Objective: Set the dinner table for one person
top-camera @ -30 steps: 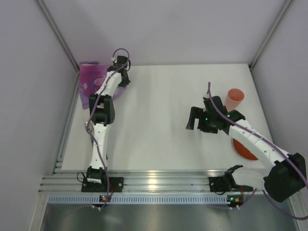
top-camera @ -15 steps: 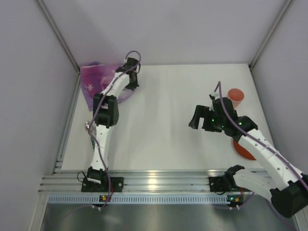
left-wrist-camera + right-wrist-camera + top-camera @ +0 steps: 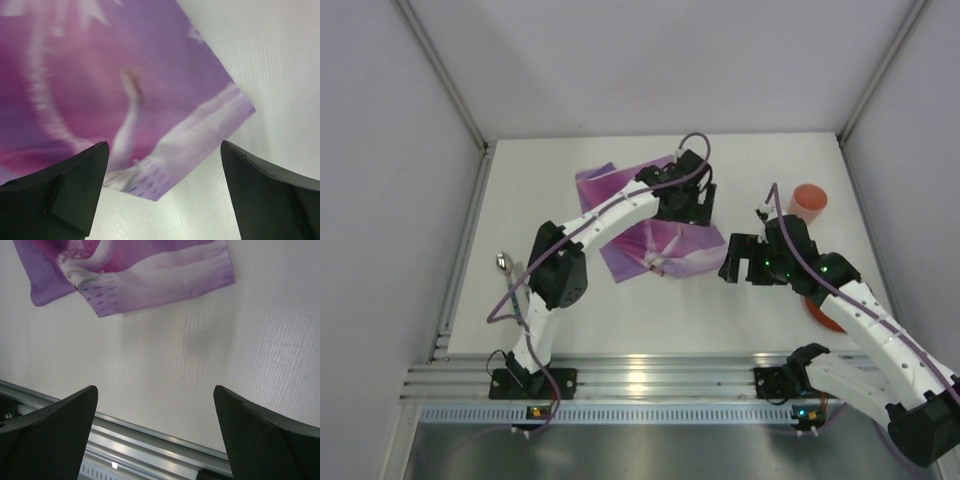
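The dinner table (image 3: 770, 160) is a white top with a ribbed rail (image 3: 640, 378) along its near edge. A purple printed placemat (image 3: 645, 235) lies rumpled on its middle. My left gripper (image 3: 692, 210) hovers over the mat's right part. In the left wrist view the left gripper (image 3: 162, 150) is open, its fingers wide apart above a corner of the placemat (image 3: 125, 75) and gripping nothing. My right gripper (image 3: 732, 262) stands just right of the mat. The right gripper (image 3: 155, 390) is also open and empty over bare table, with the placemat (image 3: 135, 270) ahead of it.
An orange cup (image 3: 809, 200) stands at the back right. An orange plate (image 3: 823, 314) lies partly under the right arm. A spoon (image 3: 505, 264) lies near the left edge beside the left arm. Grey walls close in the sides and back.
My left arm swung from the far left corner to the table's middle, bringing the placemat along, and its jaws then opened off it. The right gripper shifted slightly nearer.
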{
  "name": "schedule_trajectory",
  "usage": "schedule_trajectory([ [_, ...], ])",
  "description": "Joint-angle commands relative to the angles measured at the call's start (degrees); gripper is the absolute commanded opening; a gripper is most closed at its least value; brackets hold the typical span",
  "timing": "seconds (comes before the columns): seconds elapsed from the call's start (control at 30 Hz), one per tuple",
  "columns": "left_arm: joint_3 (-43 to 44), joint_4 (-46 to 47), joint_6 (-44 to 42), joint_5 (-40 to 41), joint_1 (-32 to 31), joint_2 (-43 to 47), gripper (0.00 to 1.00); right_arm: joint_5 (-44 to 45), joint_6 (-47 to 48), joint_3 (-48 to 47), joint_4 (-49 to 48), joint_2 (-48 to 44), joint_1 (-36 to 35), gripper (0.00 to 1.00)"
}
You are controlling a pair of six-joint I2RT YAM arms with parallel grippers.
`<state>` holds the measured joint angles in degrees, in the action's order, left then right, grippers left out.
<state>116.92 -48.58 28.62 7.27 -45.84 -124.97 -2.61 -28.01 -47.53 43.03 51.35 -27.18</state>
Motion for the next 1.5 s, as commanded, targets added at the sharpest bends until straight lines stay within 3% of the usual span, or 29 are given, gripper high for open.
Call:
schedule_trajectory([
  [0.0,-4.0,-3.1,7.2,5.7,4.8,12.6,0.99,0.9,1.8,-3.0,-1.2,3.2,0.7,1.00],
  [0.17,-14.0,-3.3,13.2,8.9,7.5,24.8,0.99,0.2,1.7,-7.0,-2.2,9.8,2.0,1.00],
  [0.23,-21.6,-3.2,15.1,9.0,8.1,27.7,0.99,0.6,1.9,-7.8,-1.7,13.3,3.6,1.00],
  [0.47,-49.9,3.7,20.0,1.0,8.4,37.6,0.94,-1.7,3.8,-5.7,-1.2,24.3,14.7,1.00],
  [0.57,-55.5,7.6,20.4,-0.9,8.4,37.9,0.93,-3.4,4.1,-5.7,-3.6,28.8,17.5,1.00],
  [1.0,-52.3,14.4,16.4,-2.2,8.6,25.9,0.91,-7.1,3.4,-8.3,-10.6,41.5,18.0,1.00],
  [1.07,-51.7,14.7,15.8,-2.4,8.5,23.6,0.86,-7.7,3.0,-8.6,-11.7,42.4,18.0,1.00],
  [1.17,-52.3,16.2,15.6,-3.1,8.9,22.0,0.69,-8.5,2.1,-9.6,-13.0,45.0,17.8,0.99],
  [1.27,-53.4,17.8,15.3,-4.3,10.1,21.0,0.62,-9.8,1.1,-11.0,-14.0,47.6,17.5,0.97],
  [1.37,-54.1,18.8,14.5,-5.1,11.1,20.2,0.54,-11.5,0.3,-12.7,-14.9,50.5,16.7,0.89],
  [1.47,-54.6,19.4,14.2,-5.6,12.1,19.9,0.43,-13.7,-0.3,-14.1,-16.0,52.9,15.1,0.58],
])
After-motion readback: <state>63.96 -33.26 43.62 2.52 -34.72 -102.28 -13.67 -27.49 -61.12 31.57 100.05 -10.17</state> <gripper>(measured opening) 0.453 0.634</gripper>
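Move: The purple cloth's near left corner lies some 9 cm back, 17 cm to the left and 11 cm below my left hand; the spoon is about 23 cm left of that corner and 2 cm nearer me. My right hand has the cloth's near right corner about 12 cm ahead, 2 cm to its right and 13 cm down. The cup stands roughly 12 cm right of that corner and 9 cm farther out; the red plate is about 20 cm right of it and 9 cm nearer me. I swing my open left hand up and left off the cloth, then back and down past its near left corner, turning some 25 degrees counter-clockwise; easing forward and right at table height, I close the fingers to pinch that corner. Meanwhile my right hand sinks about 13 cm and reaches forward, veering right then back left, tips more downward, and starts closing around the near right corner. ##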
